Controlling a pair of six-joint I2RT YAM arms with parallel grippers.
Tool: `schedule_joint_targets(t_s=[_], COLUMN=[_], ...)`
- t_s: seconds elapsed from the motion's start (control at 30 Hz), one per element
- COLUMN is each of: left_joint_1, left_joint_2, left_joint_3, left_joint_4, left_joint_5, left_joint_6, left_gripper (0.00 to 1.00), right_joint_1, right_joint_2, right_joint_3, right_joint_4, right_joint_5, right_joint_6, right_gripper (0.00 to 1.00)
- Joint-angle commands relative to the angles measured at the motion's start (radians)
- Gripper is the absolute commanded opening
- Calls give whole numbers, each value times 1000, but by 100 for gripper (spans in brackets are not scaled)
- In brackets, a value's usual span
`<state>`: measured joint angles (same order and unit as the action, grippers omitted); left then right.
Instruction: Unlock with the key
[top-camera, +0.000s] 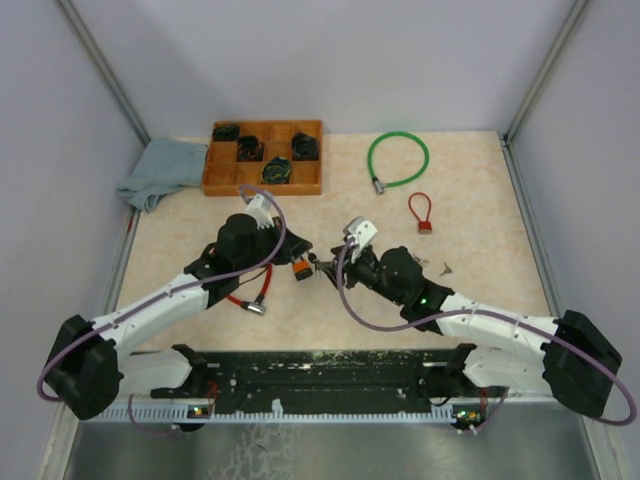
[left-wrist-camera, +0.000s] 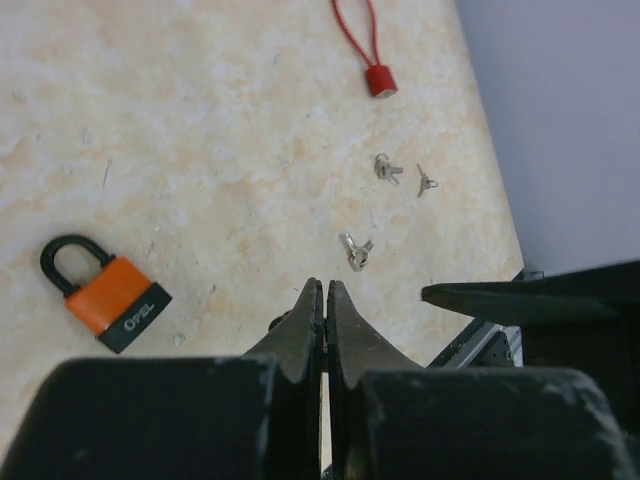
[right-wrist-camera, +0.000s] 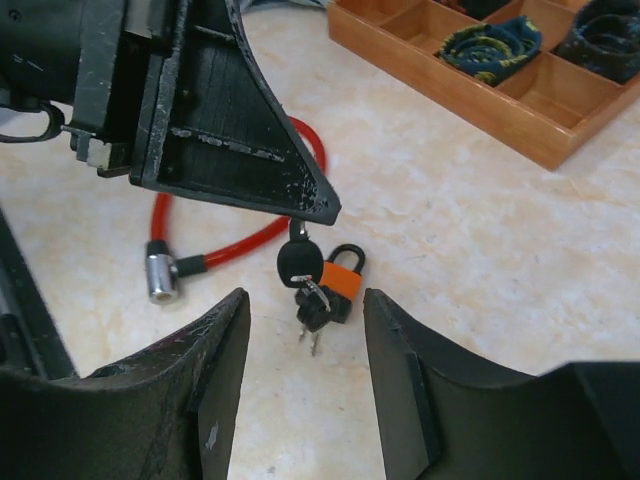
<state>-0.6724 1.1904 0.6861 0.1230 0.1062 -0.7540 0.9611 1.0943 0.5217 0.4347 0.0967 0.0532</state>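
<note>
An orange padlock (top-camera: 300, 269) with a black shackle lies on the table between the two arms; it also shows in the left wrist view (left-wrist-camera: 105, 295) and the right wrist view (right-wrist-camera: 343, 280). My left gripper (left-wrist-camera: 325, 287) is shut, and from its tip (right-wrist-camera: 305, 215) a black-headed key (right-wrist-camera: 300, 262) hangs by its blade, with more keys dangling on its ring just above the padlock. My right gripper (right-wrist-camera: 305, 300) stands open close in front of the hanging key, one finger on each side and touching nothing.
A red cable lock (right-wrist-camera: 230, 235) with a silver end lies under the left arm. At the back are a wooden tray (top-camera: 265, 158), a grey cloth (top-camera: 160, 170), a green cable (top-camera: 397, 158) and a small red cable lock (top-camera: 421, 212). Small loose keys (left-wrist-camera: 357, 250) lie toward the right.
</note>
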Motion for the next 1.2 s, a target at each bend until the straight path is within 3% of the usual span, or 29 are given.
schedule_joint_targets(t_s=[0.0, 0.23, 0.4, 0.67, 1.17], left_joint_1=[-3, -3, -3, -3, -4], left_joint_2=[-63, -113, -180, -219, -178], left_joint_3=[-18, -52, -130, -181, -213], left_joint_4=[185, 296, 454, 584, 753], left_joint_5=[89, 265, 346, 432, 501], left_joint_6=[207, 363, 377, 331, 222], left_gripper=[0, 0, 0, 0, 0], right_joint_1=[-123, -307, -357, -361, -361], right_joint_2=[-42, 4, 63, 142, 214], right_joint_3=[-33, -103, -110, -96, -89], right_joint_4=[118, 437, 644, 802, 990], right_joint_5=[-324, -665, -780, -860, -918], right_joint_6=[183, 446, 571, 648, 740], right_gripper=[49, 49, 49, 46, 20])
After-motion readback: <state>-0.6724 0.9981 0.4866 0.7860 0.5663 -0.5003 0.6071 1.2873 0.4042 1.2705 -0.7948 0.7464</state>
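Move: My shut left fingers hold the black-headed key, its head hanging about 2 cm below and 1 cm nearer me. From my half-open right hand the key lies roughly 3 cm ahead, 3 cm left and 3 cm lower; the orange padlock is about 7 cm ahead, 6 cm left and 16 cm down, and the loose key bunch some 3 cm ahead, 18 cm right and equally low. I carry the key up about 12 cm and back 8 cm in my shut left hand, tipping its fingers up some 40 degrees while turning clockwise. My right hand follows up and back, rolling its left side up and turning counter-clockwise; its fingers come in just under my left fingertips and narrow around the key's head without shutting fully. ##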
